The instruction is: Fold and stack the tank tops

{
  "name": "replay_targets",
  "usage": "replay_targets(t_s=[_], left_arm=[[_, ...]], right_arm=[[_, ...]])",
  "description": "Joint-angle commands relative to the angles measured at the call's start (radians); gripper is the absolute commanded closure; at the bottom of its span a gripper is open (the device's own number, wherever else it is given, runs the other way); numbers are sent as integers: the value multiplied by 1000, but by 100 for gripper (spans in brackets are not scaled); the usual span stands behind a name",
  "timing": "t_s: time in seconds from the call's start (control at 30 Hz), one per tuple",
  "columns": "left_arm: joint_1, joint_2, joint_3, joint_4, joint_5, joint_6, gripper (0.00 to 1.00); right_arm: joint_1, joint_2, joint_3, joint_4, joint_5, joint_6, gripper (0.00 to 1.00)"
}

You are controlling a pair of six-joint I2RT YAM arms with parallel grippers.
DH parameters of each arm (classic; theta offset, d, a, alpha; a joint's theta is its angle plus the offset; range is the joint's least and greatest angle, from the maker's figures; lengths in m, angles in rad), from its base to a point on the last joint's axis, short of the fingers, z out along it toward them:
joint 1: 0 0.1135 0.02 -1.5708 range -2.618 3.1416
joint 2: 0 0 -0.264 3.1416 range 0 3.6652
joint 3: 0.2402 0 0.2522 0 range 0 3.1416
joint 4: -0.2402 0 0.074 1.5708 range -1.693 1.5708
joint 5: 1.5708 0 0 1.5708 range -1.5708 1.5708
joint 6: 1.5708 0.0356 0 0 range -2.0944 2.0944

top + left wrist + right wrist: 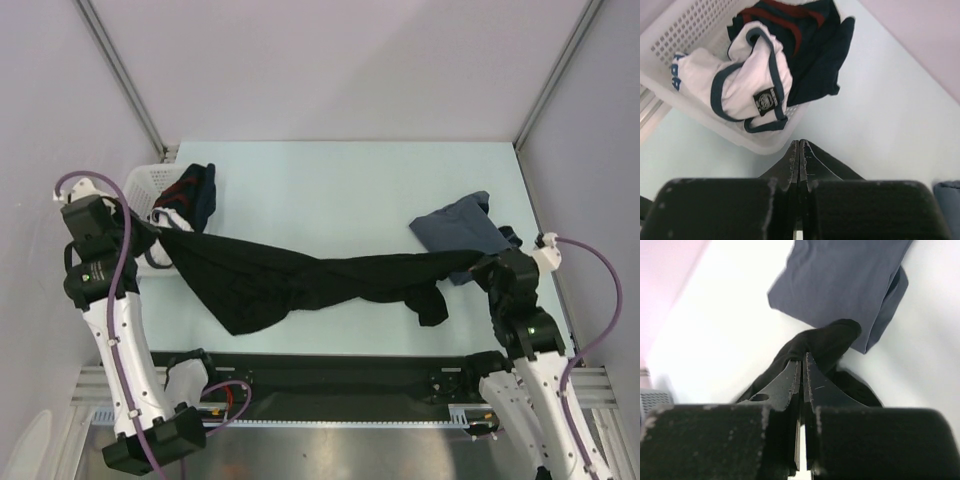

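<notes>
The black tank top [300, 280] hangs stretched in a long band between both arms, sagging onto the pale table. My left gripper [162, 238] is shut on its left end beside the basket; in the left wrist view the left gripper [800, 142] shows closed fingertips and the cloth is hidden under them. My right gripper [480, 268] is shut on the right end, where a bunch of black cloth [825, 342] bulges past the right gripper [803, 357]. The blue-grey tank top [455, 228] lies folded at the right, just behind that grip, and fills the top of the right wrist view [840, 285].
A white mesh basket [140, 185] stands at the back left with a white garment with dark trim [750, 75] and a navy one with red stripes [800, 30] spilling from it. A black rail [330, 375] runs along the table's near edge.
</notes>
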Motion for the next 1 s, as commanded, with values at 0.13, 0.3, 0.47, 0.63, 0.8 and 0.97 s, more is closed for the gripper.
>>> replay_targets(t_s=[0.13, 0.3, 0.47, 0.63, 0.8, 0.97], left_arm=[[47, 14, 106, 37, 87, -11, 100], [47, 39, 157, 48, 142, -24, 100], [47, 42, 165, 66, 187, -22, 100], [46, 51, 125, 89, 268, -5, 100], [-23, 68, 64, 106, 256, 8, 100], [-131, 105, 50, 103, 207, 34, 100]], right_arm=[[-50, -90, 18, -61, 85, 20, 100], [-43, -207, -148, 168, -417, -68, 100], [93, -271, -324, 226, -623, 9, 100], [340, -261, -234, 71, -286, -72, 100], [355, -123, -71, 36, -179, -148, 100], [355, -77, -30, 124, -268, -232, 100]])
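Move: Both hands already pinch the black tank top, its slack middle lying about 30 cm to the left hand's right, 4 cm back and 22 cm below. From the left hand the basket's middle is roughly 14 cm ahead, 5 cm left and 22 cm below. From the right hand the black top's middle is some 40 cm left, 2 cm back and 14 cm below, with the folded blue top about 12 cm straight ahead and 16 cm down. Keeping its pinch on the black tank top, the right hand drifts 2 cm right, then sweeps some 14 cm left, away from the folded blue top, dipping down and back before rising again to its first height, the wrist turning about 35 degrees counter-clockwise. The left hand, also still gripping, lifts its end nearly 5 cm, then comes down about 3 cm as it moves right and a little forward towards the other hand, turning clockwise. ##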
